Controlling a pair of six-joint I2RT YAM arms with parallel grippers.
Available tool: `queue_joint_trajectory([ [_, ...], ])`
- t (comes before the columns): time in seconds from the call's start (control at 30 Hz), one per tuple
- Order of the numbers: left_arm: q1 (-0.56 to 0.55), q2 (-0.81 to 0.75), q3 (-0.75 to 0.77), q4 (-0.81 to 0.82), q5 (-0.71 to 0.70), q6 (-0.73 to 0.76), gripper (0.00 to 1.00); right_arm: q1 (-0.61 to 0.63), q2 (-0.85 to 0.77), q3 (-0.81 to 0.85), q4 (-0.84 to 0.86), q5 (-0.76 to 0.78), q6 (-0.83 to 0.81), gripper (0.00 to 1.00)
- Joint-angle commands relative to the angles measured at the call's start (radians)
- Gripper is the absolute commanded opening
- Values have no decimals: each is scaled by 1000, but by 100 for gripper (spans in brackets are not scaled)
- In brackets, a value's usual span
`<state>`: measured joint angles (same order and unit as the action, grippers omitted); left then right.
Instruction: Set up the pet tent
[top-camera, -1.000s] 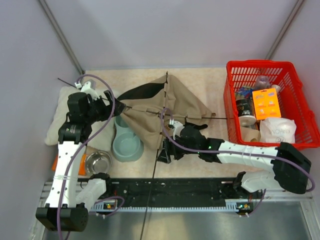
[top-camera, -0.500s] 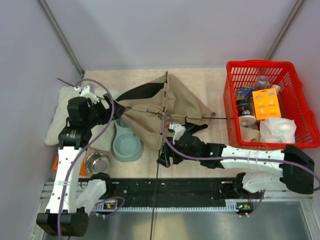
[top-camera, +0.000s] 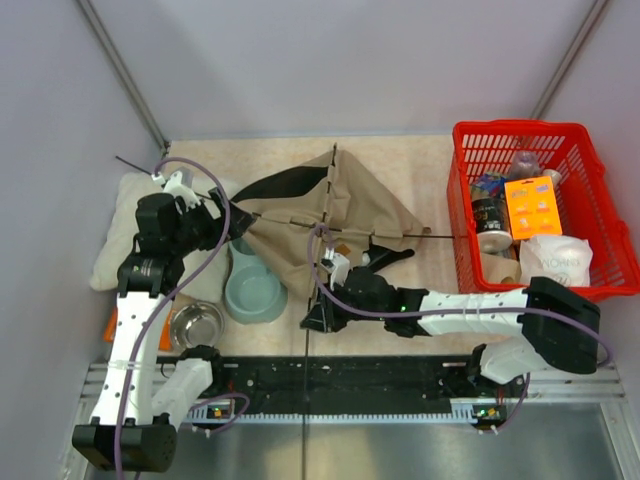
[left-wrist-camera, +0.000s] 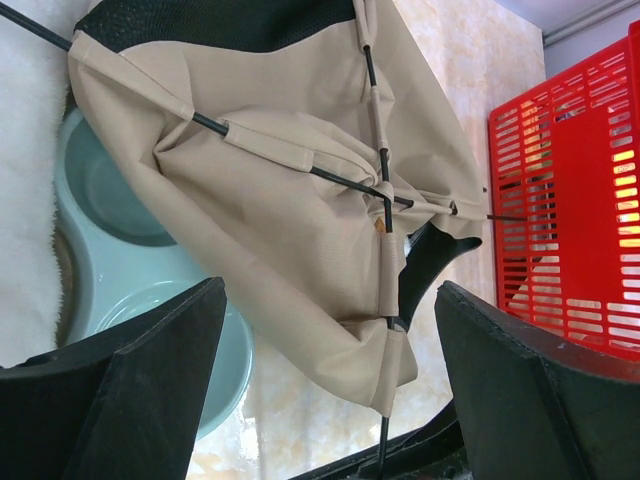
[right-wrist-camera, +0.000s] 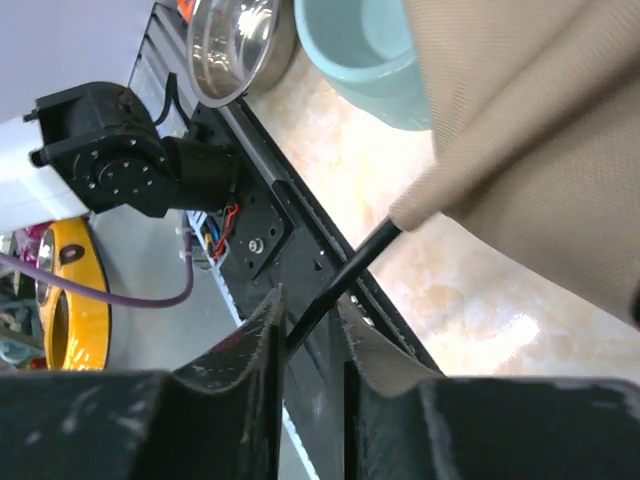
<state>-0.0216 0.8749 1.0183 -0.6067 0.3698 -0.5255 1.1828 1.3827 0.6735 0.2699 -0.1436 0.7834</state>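
The pet tent (top-camera: 320, 215) lies collapsed on the table as tan fabric with thin black poles crossing over it and dark lining at its far edge. One pole (top-camera: 307, 360) sticks out of its near corner toward the rail. My right gripper (top-camera: 315, 318) is at that corner. In the right wrist view its jaws (right-wrist-camera: 312, 305) stand narrowly apart around the pole (right-wrist-camera: 350, 270), which touches only one finger. My left gripper (top-camera: 225, 215) hovers wide open at the tent's left side, the fabric (left-wrist-camera: 300, 220) in front of it and nothing between its fingers (left-wrist-camera: 330, 290).
A teal double bowl (top-camera: 255, 285) sits under the tent's left edge, with a steel bowl (top-camera: 195, 322) near it. A cream pillow (top-camera: 110, 250) lies at the far left. A red basket (top-camera: 520, 128) of items stands at the right. The black rail (top-camera: 380, 385) runs along the near edge.
My right gripper has slid left and nearer along the protruding pole, and its jaws have narrowed around it. The left arm has barely moved.
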Motion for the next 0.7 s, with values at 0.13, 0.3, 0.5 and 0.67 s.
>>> queue_joint_trajectory([
  [0.13,-3,-13,17,31,58,38,90,12,4,110,-113,140,85,0],
  [0.3,-5,-10,20,33,78,74,91,-5,4,193,-208,193,106,0],
  [0.5,-5,18,26,35,70,82,91,-87,26,259,-267,96,186,0],
  [0.67,-5,47,40,28,95,79,91,-172,26,305,-377,9,246,0],
])
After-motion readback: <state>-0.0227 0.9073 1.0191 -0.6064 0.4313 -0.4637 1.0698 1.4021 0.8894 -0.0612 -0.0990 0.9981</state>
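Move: The tent pole already lies between my half-closed right fingers. The near end of its tan sleeve is about 5 cm ahead, and the tent's hub, where the poles cross, is some 20 cm ahead, 2 cm to the right and slightly lower. The near blue bowl sits roughly 10 cm forward and 13 cm left of my right hand, 8 cm below. From my left hand, the gripped spot is about 16 cm back, 15 cm right and 14 cm lower. I shut my right fingers on the bare pole just behind its sleeve, dipping a little over 1 cm as they close. Keeping the pinch, I then carry the pole forward about 5 cm, away from my base, rising some 4 cm from that dip while the wrist turns about 15 degrees clockwise and rolls slightly. ##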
